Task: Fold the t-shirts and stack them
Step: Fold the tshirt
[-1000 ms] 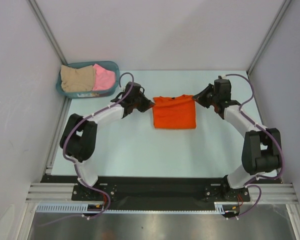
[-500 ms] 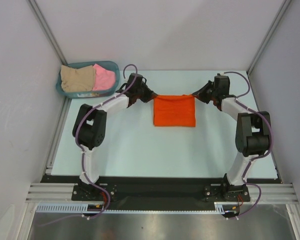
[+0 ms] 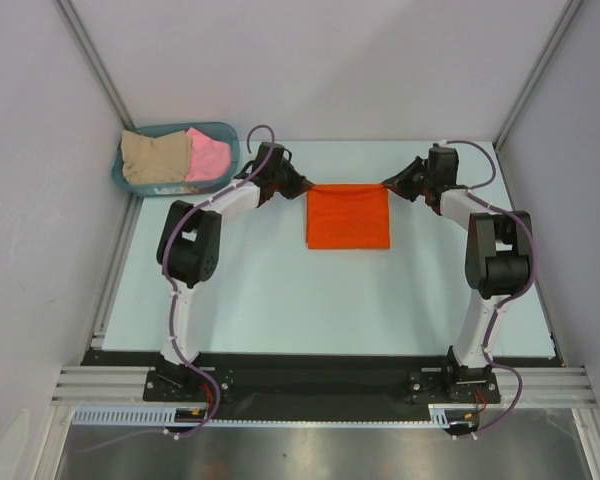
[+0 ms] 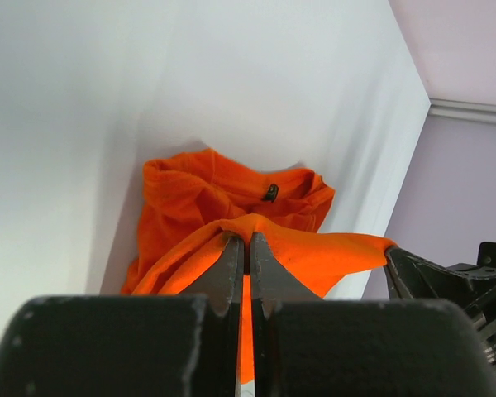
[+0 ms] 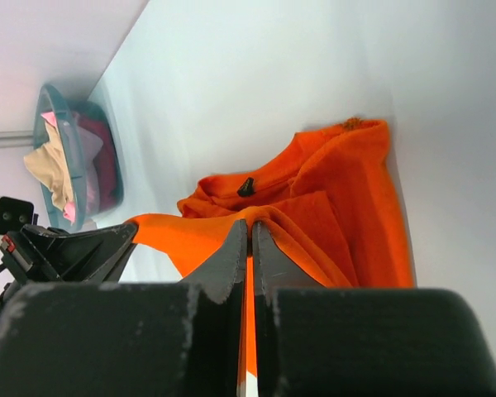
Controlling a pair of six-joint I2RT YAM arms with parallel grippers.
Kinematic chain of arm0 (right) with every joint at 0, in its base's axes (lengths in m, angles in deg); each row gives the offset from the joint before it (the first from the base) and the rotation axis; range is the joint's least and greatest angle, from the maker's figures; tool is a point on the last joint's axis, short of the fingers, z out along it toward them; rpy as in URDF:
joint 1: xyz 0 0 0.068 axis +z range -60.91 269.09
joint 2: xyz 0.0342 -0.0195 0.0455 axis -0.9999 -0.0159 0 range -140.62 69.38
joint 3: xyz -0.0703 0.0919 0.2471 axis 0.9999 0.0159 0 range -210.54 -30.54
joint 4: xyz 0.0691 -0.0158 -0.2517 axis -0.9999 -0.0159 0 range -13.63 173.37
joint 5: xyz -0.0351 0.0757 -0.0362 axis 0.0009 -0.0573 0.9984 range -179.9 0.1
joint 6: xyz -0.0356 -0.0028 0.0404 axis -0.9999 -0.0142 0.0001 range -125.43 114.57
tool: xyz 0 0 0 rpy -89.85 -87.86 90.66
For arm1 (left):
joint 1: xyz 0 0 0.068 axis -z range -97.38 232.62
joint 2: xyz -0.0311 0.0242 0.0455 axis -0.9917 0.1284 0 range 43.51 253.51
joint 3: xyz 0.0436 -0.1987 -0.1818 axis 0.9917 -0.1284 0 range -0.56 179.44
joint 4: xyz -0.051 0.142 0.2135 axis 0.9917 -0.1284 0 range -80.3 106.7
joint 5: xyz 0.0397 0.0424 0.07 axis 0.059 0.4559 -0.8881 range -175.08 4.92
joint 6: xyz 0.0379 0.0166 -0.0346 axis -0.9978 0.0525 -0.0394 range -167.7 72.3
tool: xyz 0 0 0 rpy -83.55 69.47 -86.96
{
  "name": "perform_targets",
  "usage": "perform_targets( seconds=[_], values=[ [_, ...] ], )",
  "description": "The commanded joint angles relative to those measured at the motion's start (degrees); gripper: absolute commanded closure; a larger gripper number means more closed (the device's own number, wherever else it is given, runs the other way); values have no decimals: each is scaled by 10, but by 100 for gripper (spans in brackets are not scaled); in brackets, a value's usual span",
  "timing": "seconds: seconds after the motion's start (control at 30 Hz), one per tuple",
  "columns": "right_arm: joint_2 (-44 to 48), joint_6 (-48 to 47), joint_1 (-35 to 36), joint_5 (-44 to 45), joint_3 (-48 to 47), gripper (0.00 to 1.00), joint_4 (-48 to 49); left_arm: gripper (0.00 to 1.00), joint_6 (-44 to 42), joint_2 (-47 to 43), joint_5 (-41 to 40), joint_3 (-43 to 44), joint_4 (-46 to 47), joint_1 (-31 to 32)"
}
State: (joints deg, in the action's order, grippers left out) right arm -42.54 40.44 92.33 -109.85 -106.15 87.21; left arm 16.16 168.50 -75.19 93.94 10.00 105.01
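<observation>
An orange t-shirt (image 3: 348, 218) lies as a folded square near the table's far middle. Its far edge is stretched taut between my two grippers. My left gripper (image 3: 307, 189) is shut on the far left corner, and my right gripper (image 3: 386, 187) is shut on the far right corner. In the left wrist view the orange t-shirt (image 4: 231, 198) is pinched at the left gripper (image 4: 243, 237) and its collar lies beyond. The right wrist view shows the right gripper (image 5: 250, 225) pinching the orange t-shirt (image 5: 347, 207). A beige t-shirt (image 3: 155, 156) and a pink t-shirt (image 3: 208, 154) lie in the basket.
The teal basket (image 3: 226, 133) stands at the far left corner, on the table's light surface (image 3: 280, 290). White walls with metal posts close in the back and both sides. The arm bases sit on the black rail (image 3: 320, 375) at the near edge.
Both grippers have moved toward the back wall with the orange shirt's corners. The folded top edge is pulled straighter and the shirt has slid slightly farther back.
</observation>
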Motion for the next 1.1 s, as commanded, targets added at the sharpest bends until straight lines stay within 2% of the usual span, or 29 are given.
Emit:
perform_targets(
  seconds=[0.0, 0.57, 0.9, 1.07],
  values=[
    [-11, 8, -8, -5, -27, 100, 38, 100, -17, 17, 11, 48, 11, -12],
    [-85, 22, -24, -19, -69, 100, 69, 100, -7, 119, 34, 155, 31, -26],
    [-139, 29, -46, -38, -89, 100, 105, 95, 6, 201, 55, 238, 64, -36],
    [-143, 23, -53, -32, -81, 98, 108, 72, 7, 237, 77, 277, 117, -37]
  ],
)
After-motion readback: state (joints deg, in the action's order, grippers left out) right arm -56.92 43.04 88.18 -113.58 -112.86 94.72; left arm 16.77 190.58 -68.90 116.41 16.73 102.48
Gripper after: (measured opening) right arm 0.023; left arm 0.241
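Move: The t-shirt's collar, the end the pinched edge is being folded onto, lies about 5 cm ahead of the left hand, 12 cm to its right and some 7 cm below. The near fold is 17 cm back from that hand and 13 cm right, equally low, while the basket sits roughly 12 cm ahead and 44 cm left. For the right hand the collar is about 5 cm ahead, 12 cm left and 8 cm below; the near fold is 17 cm back and 12 cm left. The t-shirt's raised edge, still pinched at both ends, is carried forward and lowered towards the collar. The left hand leads, going some 8 cm forward, sinking about 4 cm and drifting slightly right, then starts to open its fingers at the very end. The right hand stays shut, going down about 6 cm and forward 4 to 5 cm, with a drift right. ##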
